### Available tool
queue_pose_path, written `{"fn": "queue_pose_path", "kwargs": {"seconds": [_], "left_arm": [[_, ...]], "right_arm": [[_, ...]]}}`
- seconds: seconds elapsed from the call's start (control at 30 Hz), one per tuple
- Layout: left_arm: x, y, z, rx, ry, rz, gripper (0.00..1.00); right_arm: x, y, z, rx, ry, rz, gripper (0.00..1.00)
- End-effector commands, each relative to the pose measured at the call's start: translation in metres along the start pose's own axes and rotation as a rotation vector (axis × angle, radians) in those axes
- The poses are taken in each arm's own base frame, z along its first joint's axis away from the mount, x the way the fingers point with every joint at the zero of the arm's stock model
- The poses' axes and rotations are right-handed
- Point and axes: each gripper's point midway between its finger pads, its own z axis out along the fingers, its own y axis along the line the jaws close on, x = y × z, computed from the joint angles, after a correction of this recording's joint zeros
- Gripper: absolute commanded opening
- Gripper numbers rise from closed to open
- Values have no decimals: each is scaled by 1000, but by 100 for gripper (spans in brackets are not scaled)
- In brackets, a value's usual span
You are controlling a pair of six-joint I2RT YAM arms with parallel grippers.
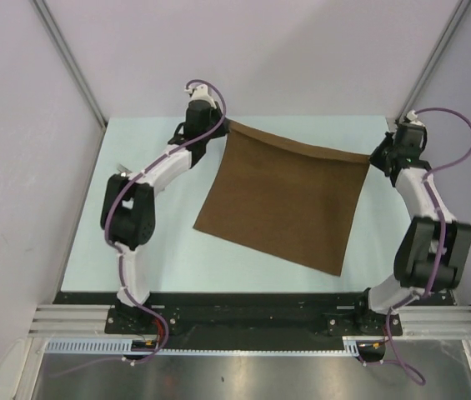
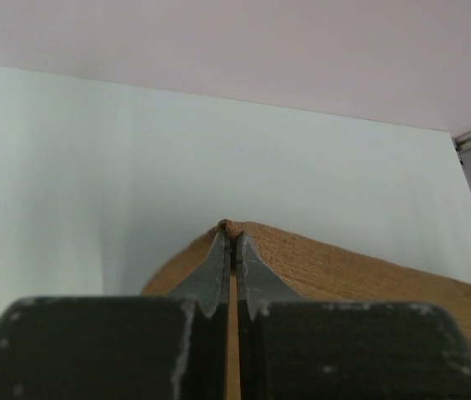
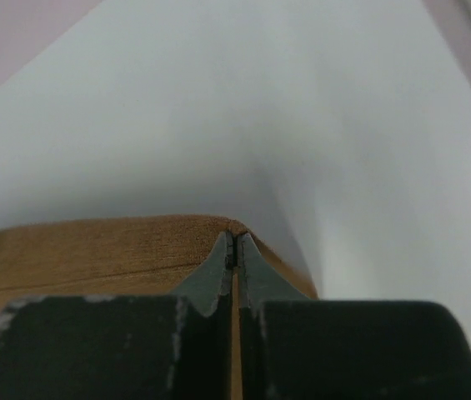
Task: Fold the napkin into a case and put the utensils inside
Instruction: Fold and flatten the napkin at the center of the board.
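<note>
The dark-brown napkin (image 1: 281, 198) is spread over the middle of the pale table, its far edge lifted and stretched between my two grippers. My left gripper (image 1: 223, 125) is shut on the napkin's far left corner; in the left wrist view the cloth (image 2: 343, 267) peaks between the closed fingertips (image 2: 232, 237). My right gripper (image 1: 375, 157) is shut on the far right corner; in the right wrist view the cloth (image 3: 93, 250) runs left from the closed tips (image 3: 233, 243). No case is formed. The utensils lie on the left of the table, partly hidden under my left arm.
The pale table top (image 1: 135, 150) lies between lilac side walls with metal posts at the far corners (image 1: 68, 50). The arm bases stand on a black rail at the near edge (image 1: 243, 308).
</note>
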Motion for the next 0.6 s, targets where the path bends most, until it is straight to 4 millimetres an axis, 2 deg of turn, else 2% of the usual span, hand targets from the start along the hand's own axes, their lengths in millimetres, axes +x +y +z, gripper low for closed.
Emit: {"fn": "queue_pose_path", "kwargs": {"seconds": [0.0, 0.03, 0.07, 0.1, 0.2, 0.23, 0.27, 0.33, 0.37, 0.4, 0.43, 0.47, 0.5, 0.57], "left_arm": [[-32, -21, 35, 120, -83, -60, 0], [-28, -21, 40, 124, -68, -72, 0], [-15, -15, 47, 118, -37, -80, 0], [-14, -18, 47, 137, -21, -87, 0], [-4, -9, 36, 93, 40, -89, 0], [-1, -4, 31, 61, 57, -85, 0], [13, 8, 22, 8, 121, -84, 0], [17, 16, 2, -52, 174, -79, 0], [41, 30, -16, -126, 293, -79, 0], [43, 39, -26, -197, 320, -79, 0], [53, 46, -36, -232, 371, -75, 0], [68, 52, -50, -253, 444, -55, 0], [83, 61, -59, -270, 494, -27, 0], [88, 73, -77, -303, 525, 36, 0]], "right_arm": [[-20, 28, 52, -150, 0, 10, 0], [-19, 32, 54, -152, 45, 32, 0], [-15, 32, 57, -149, 72, 47, 0], [-10, 33, 58, -152, 93, 56, 0], [16, 36, 45, -173, 197, 103, 0], [27, 40, 32, -191, 241, 109, 0], [45, 34, 24, -169, 287, 127, 0], [75, 27, 7, -129, 368, 150, 0], [94, 21, -7, -108, 406, 169, 0], [107, 16, -14, -85, 438, 177, 0], [122, 14, -25, -65, 481, 182, 0], [131, 11, -34, -58, 495, 184, 0], [153, 2, -42, -28, 544, 199, 0], [177, -7, -56, 4, 599, 202, 0]]}}
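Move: Holding up the napkin's far left corner, the left hand has the near left corner about 23 cm back, 9 cm to its left and some 19 cm below; the fork and spoon lie roughly 28 cm to its left, 5 cm back, at board height. The right hand, holding the far right corner, has the near right corner about 27 cm back, 11 cm to its left and some 17 cm below. Swinging on forward some 4–5 cm and sinking, both hands then reverse and draw the held far edge back and down over the napkin, ending about 8 cm lower. The right hand comes back farthest, some 11 cm from its turn, sliding left as it goes and rolling its left side up; both wrists tip down about 20 degrees, fingers still shut on the corners. ##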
